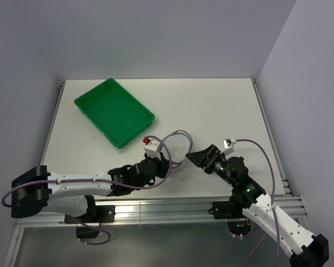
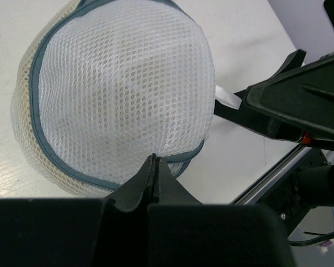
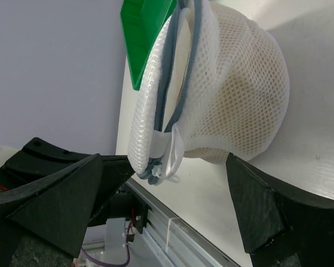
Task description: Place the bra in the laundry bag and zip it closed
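Observation:
The laundry bag (image 1: 177,146), a white mesh drum with a grey-blue zipper rim, lies between my two grippers near the table's front. Through its mesh a pale yellowish shape, the bra (image 3: 242,94), shows inside. In the left wrist view the bag (image 2: 122,94) fills the frame, and my left gripper (image 2: 154,159) is shut on its lower rim by the zipper. My right gripper (image 3: 161,206) stands open just right of the bag. The bag's white loop and zipper end (image 3: 168,161) hang above the gap between its fingers, touching neither.
A green plastic tray (image 1: 114,111) sits at the back left, and its corner (image 3: 141,28) shows behind the bag. The aluminium rail of the table's near edge (image 1: 172,208) runs just below both grippers. Purple cables loop over the arms.

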Available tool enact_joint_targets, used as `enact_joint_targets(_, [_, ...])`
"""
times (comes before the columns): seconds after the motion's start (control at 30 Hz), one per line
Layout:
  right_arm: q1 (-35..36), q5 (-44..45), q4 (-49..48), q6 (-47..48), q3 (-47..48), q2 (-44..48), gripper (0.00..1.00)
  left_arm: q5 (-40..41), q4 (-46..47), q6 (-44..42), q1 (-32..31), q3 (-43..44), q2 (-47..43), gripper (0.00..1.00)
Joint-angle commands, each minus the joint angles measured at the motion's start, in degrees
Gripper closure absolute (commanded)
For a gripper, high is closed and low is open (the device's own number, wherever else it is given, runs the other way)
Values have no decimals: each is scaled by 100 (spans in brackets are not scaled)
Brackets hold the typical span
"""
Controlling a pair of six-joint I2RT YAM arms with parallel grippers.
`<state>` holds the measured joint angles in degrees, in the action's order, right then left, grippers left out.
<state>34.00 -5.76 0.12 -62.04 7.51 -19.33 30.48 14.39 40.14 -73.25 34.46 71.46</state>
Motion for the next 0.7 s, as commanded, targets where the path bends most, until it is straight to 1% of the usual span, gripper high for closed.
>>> enact_joint_targets(0.0, [89,-144,-3,52,234,-26,0,-305,572,55,100,-158,-343,100])
enact_joint_targets(0.13, [116,-215,-556,43,111,-342,1,-473,644,29,189,-238,-484,100])
enact_joint_targets(0.17, [116,-206,-705,78,111,-404,7,-534,661,12,197,-255,-493,100])
enact_joint_targets(0.23, [116,-154,-768,192,216,-623,9,-569,661,-32,206,-264,-502,100])
enact_joint_targets(0.27, [107,-162,-803,297,277,-711,14,-578,644,-33,206,-264,-502,100])
enact_joint_targets(0.3, [107,-180,-812,333,391,-799,17,-604,635,-50,206,-255,-502,100])
enact_joint_targets(0.43, [116,-347,-1154,281,453,-1186,20,-666,617,-85,215,-238,-467,100])
enact_joint_targets(0.53, [116,-242,-1303,263,436,-1344,23,-719,652,-112,215,-247,-475,100])
enact_joint_targets(0.67, [107,-171,-1549,263,453,-1582,38,-763,600,-182,215,-211,-475,100])
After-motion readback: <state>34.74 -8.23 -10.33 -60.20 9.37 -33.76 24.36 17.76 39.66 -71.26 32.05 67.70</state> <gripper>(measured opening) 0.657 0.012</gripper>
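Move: The white fabric tab at the bag's zip end is just off my open right fingers, about 3 cm left, 1 cm ahead and 1 cm lower. From that hand the bag's mesh body centres some 5 cm ahead, 5 cm left and 3 cm down, and the green bin roughly 22 cm ahead, 35 cm left and 8 cm down. My shut left hand holds the zip edge, with the tab about 5 cm to its right, level in depth and height. I ease my wide-open right hand about 2 cm left and 1 cm forward over the white tab, bringing one finger up against the mesh beside it, while the fingers close by about a third. My left hand keeps its pinch on the blue zip edge, lifts it about 1.5 cm early on with a slight roll, then holds it there. ##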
